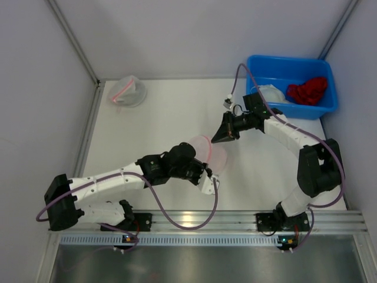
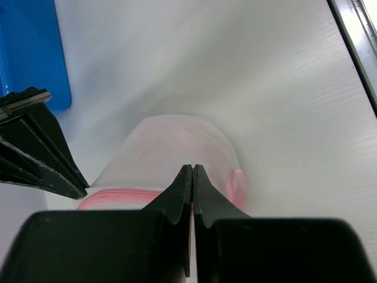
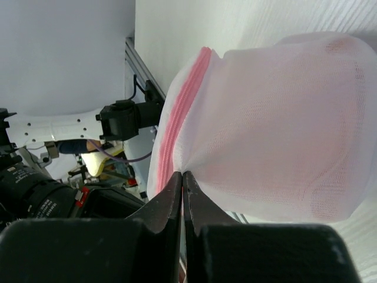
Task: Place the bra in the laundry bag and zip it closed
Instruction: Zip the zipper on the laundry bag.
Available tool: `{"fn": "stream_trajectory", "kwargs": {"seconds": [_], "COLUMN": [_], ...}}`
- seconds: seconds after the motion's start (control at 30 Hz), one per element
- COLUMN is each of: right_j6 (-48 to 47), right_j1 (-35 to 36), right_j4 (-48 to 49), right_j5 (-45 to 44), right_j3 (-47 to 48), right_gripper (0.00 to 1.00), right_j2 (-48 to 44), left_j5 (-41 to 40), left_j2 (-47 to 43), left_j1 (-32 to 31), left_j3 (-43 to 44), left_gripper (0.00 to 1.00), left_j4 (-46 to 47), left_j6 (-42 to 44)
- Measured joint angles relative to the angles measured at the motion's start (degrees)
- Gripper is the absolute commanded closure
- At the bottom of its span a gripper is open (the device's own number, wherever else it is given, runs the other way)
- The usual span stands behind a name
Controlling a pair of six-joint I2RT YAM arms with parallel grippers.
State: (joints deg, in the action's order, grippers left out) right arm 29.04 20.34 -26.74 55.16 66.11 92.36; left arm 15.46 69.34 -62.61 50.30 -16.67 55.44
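Note:
A white mesh laundry bag (image 1: 213,154) with a pink zipper (image 3: 178,115) is held up over the middle of the table between both arms. A pale pink rounded shape inside the mesh (image 3: 306,171) looks like the bra. My left gripper (image 2: 192,168) is shut on the bag's rim at the zipper band (image 2: 112,197), with a pink loop (image 2: 237,184) just to its right. In the top view this gripper (image 1: 207,177) is at the bag's near side. My right gripper (image 3: 182,174) is shut on the mesh just beside the zipper, at the bag's far side (image 1: 219,137).
A blue bin (image 1: 293,65) at the back right holds red cloth (image 1: 307,90) and a white mesh item (image 1: 272,94). Another mesh bag with a pink zipper (image 1: 126,91) lies at the back left. Grey walls enclose the table.

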Motion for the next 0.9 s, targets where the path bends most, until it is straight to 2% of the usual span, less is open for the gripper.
{"fn": "stream_trajectory", "kwargs": {"seconds": [0.1,0.23,0.3,0.5,0.67,0.8,0.9], "right_j6": [-0.52,-0.66,-1.46,-6.54,-10.08,-10.14,-9.77], "right_j1": [-0.04,-0.46,-0.90,-2.29,-1.73,0.15,2.03], "right_j4": [-0.46,-0.90,-1.84,-8.79,-12.83,-13.68,-13.99], "right_j5": [0.02,-0.02,-0.15,-0.26,0.24,1.49,2.14], "right_j3": [1.51,3.19,4.11,6.29,4.55,0.98,0.31], "right_gripper": [1.00,0.54,0.47,0.44,0.42,0.42,0.46], "right_j2": [1.22,2.71,2.89,1.66,-0.52,-0.52,-0.13], "left_j5": [0.42,0.39,0.33,-0.59,-1.42,-1.88,-1.90], "left_j2": [-0.63,-0.57,-0.28,2.43,3.30,5.64,7.15], "left_j1": [0.00,-0.02,-0.07,-0.07,0.00,0.52,0.92], "left_j3": [-0.50,-0.50,-0.48,1.16,1.88,4.39,6.12], "left_gripper": [1.00,1.00,1.00,1.00,1.00,1.00,1.00], "left_j4": [-1.16,-1.79,-2.01,-2.32,-2.08,-1.64,-1.33], "left_j6": [-1.14,-2.12,-2.75,-3.76,-4.37,-5.05,-5.77]}}
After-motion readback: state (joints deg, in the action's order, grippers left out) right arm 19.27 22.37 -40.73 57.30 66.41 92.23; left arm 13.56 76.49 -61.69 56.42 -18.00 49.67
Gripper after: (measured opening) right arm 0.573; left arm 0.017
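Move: The right hand is shut on the laundry bag beside the far end of its zipper; the zipper stretch it goes for next lies about 5 cm back, 1 cm left and 2 cm below. The bag's body hangs about 6 cm back, in line sideways, and 6 cm below; the blue bin sits some 22 cm ahead, 34 cm right, 10 cm lower. From the left hand, the zipper stretch is about 5 cm ahead, 2 cm right, nearly level. The right hand tugs forward, opens off the bag, then returns back about 6 cm; the left keeps its pinch. ##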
